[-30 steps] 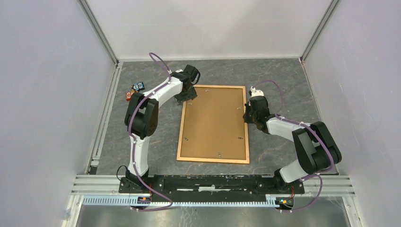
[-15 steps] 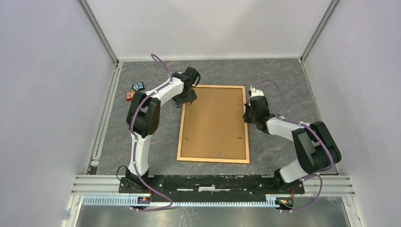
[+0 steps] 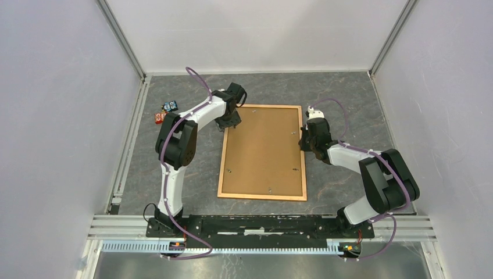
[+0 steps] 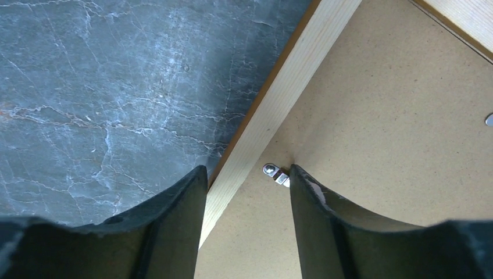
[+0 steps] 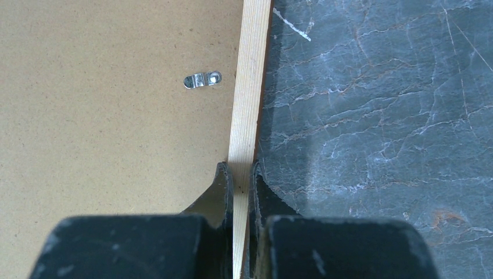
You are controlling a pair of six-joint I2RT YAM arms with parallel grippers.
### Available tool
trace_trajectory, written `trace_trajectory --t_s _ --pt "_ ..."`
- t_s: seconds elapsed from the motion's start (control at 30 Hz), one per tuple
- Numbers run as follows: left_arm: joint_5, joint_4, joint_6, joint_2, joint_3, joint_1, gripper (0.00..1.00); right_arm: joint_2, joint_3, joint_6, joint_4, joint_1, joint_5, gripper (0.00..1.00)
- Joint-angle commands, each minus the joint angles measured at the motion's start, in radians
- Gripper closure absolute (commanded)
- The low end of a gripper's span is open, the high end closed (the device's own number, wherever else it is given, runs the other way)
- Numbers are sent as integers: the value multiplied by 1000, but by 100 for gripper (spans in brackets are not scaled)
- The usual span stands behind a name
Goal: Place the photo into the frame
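The frame (image 3: pixel 263 152) lies back up on the table, showing its plain brown fibreboard back (image 4: pixel 395 116). My left gripper (image 3: pixel 228 123) is at its far left corner and stands open (image 4: pixel 247 170). Its jaws straddle the pale wooden left rail (image 4: pixel 290 75), one finger over the table, the other on the backing against a small metal clip (image 4: pixel 275 173). My right gripper (image 3: pixel 303 141) is shut on the thin right rail (image 5: pixel 251 70), one finger on each side (image 5: pixel 240 165). Another clip (image 5: pixel 202 79) lies just inside that rail. The photo is out of view.
A few small coloured items (image 3: pixel 164 111) lie near the left wall beside the left arm. Grey marbled tabletop (image 3: pixel 174 168) surrounds the frame. White walls with aluminium posts close in the back and both sides.
My left gripper has shifted slightly along the frame's far left corner and its jaws have narrowed a little. The right arm and the frame have not moved.
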Motion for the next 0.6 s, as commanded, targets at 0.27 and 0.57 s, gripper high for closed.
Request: trace_trajectory --t_s 0.27,0.57 --pt "72 80 141 -69 -155 13 66 40 8 -49 2 3 -38 100" --pt "37 88 234 -73 -152 25 68 40 7 -50 7 4 -51 100"
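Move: The metal clip beside the frame's left rail is almost at the left hand's fingertips, roughly 1 cm ahead, 1 cm to the right and 1 cm below. That rail runs about 1 cm to the hand's left. The far clip sits some 7 cm ahead and 9 cm right, and the next clip along the left rail about 18 cm back and 1 cm right. From the right hand, the left hand's clip is about 9 cm ahead and 26 cm left. Leftward and slightly back by under 1 cm, staying level, the left hand yaws about 5 degrees clockwise while its fingers close to roughly half their former gap. The finger inside the frame, already at the clip's tab, pushes the tab round towards the left rail; the other finger comes up along the rail's outer side. The right hand stays still, keeping its pinch on the right rail. ##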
